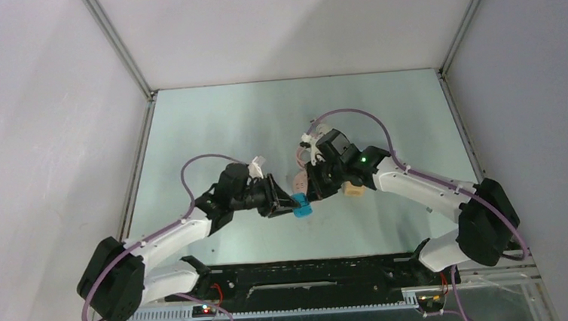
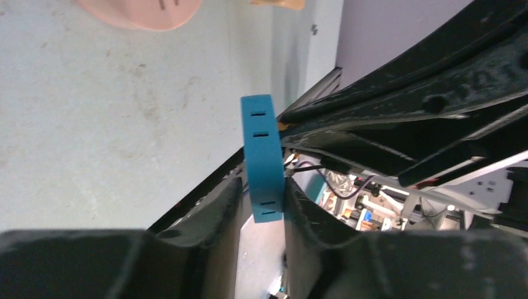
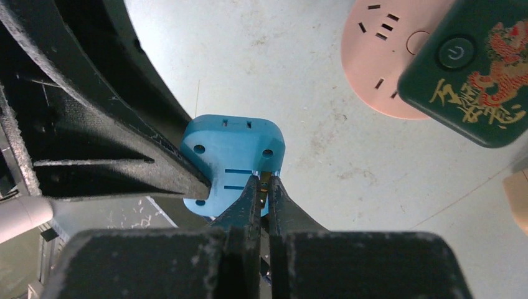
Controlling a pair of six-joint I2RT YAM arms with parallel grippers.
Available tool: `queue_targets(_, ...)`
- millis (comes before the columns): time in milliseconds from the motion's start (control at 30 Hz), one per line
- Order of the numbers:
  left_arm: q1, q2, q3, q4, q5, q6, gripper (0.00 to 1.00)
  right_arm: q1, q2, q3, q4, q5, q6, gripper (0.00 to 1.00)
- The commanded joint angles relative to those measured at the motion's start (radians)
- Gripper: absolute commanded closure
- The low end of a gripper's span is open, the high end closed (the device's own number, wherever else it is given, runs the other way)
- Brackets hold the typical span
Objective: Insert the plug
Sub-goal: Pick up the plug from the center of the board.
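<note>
A blue plug (image 3: 233, 156) with slots and screw holes hangs above the table between both arms. My right gripper (image 3: 263, 180) is shut on a brass prong (image 3: 264, 179) that sticks out of the plug's face. In the left wrist view the blue plug (image 2: 261, 156) stands edge-on between my left gripper's (image 2: 263, 190) pads, which close in on its two flat sides. The top view shows the plug (image 1: 301, 204) at the left gripper's (image 1: 282, 201) tip, with the right gripper (image 1: 319, 190) just beyond. A pink round socket plate (image 3: 377, 62) lies on the table behind.
A dark green box (image 3: 473, 68) with a power button and a red dragon print lies partly over the pink plate. A beige block (image 1: 354, 190) sits under the right arm. Grey walls enclose the table (image 1: 263, 124) on three sides.
</note>
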State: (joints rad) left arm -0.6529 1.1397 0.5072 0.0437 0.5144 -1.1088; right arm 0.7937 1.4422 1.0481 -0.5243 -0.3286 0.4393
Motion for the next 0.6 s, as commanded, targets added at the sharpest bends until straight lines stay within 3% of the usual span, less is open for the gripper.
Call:
queue_targets(0,0.004,0.012,0.064,0.058,0.024,0.012,0.71,-0.021,-0.061,0.038,-0.013,-0.037,0.02,1.0)
queue_targets(167,0.003,0.024,0.087,0.058,0.061,0.048,0.98,-0.037,-0.075,0.038,-0.003,-0.081,0.019,1.0)
queue_targets(300,0.003,0.026,0.133,-0.062,0.037,0.133,1.0,-0.053,-0.095,0.037,-0.001,-0.096,0.031,1.0)
queue_targets(333,0.003,0.025,0.149,-0.111,0.021,0.167,1.0,-0.059,-0.103,0.038,0.002,-0.101,0.034,0.96)
queue_targets(400,0.004,0.016,0.181,-0.195,-0.027,0.243,1.0,-0.085,-0.128,0.038,0.005,-0.106,0.048,0.76)
queue_targets(467,0.003,-0.006,0.22,-0.288,-0.105,0.351,1.0,-0.114,-0.168,0.038,0.001,-0.119,0.056,0.47)
queue_targets(567,0.001,-0.048,0.242,-0.353,-0.185,0.489,1.0,-0.153,-0.228,0.037,0.003,-0.143,0.054,0.21)
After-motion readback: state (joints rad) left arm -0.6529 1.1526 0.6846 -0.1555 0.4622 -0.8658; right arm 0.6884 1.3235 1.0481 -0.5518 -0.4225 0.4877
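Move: The blue plug hangs in the air between the hands, its prongs already pinched by the right fingertips. Its middle is about 2 cm right of the left hand and 1 cm below, level with it front to back; from the right hand it is 2 cm left, 1 cm back and 2 cm down. From the right hand the pink round strip lies 8 cm ahead, neither left nor right, the green block 9 cm ahead and 3 cm right, the tan block 7 cm ahead and 13 cm right, all 7 to 10 cm below. The blue plug's body is pinched by the left fingers, which close on its two faces while both hands ease up a centimetre or two. Then the right fingers open off the prongs and the right hand rises away, about 4 cm up and 2 cm to its right in all; the left keeps its grip, ending some 2 cm up and 2 cm forward, its wrist turned about 15 degrees. ##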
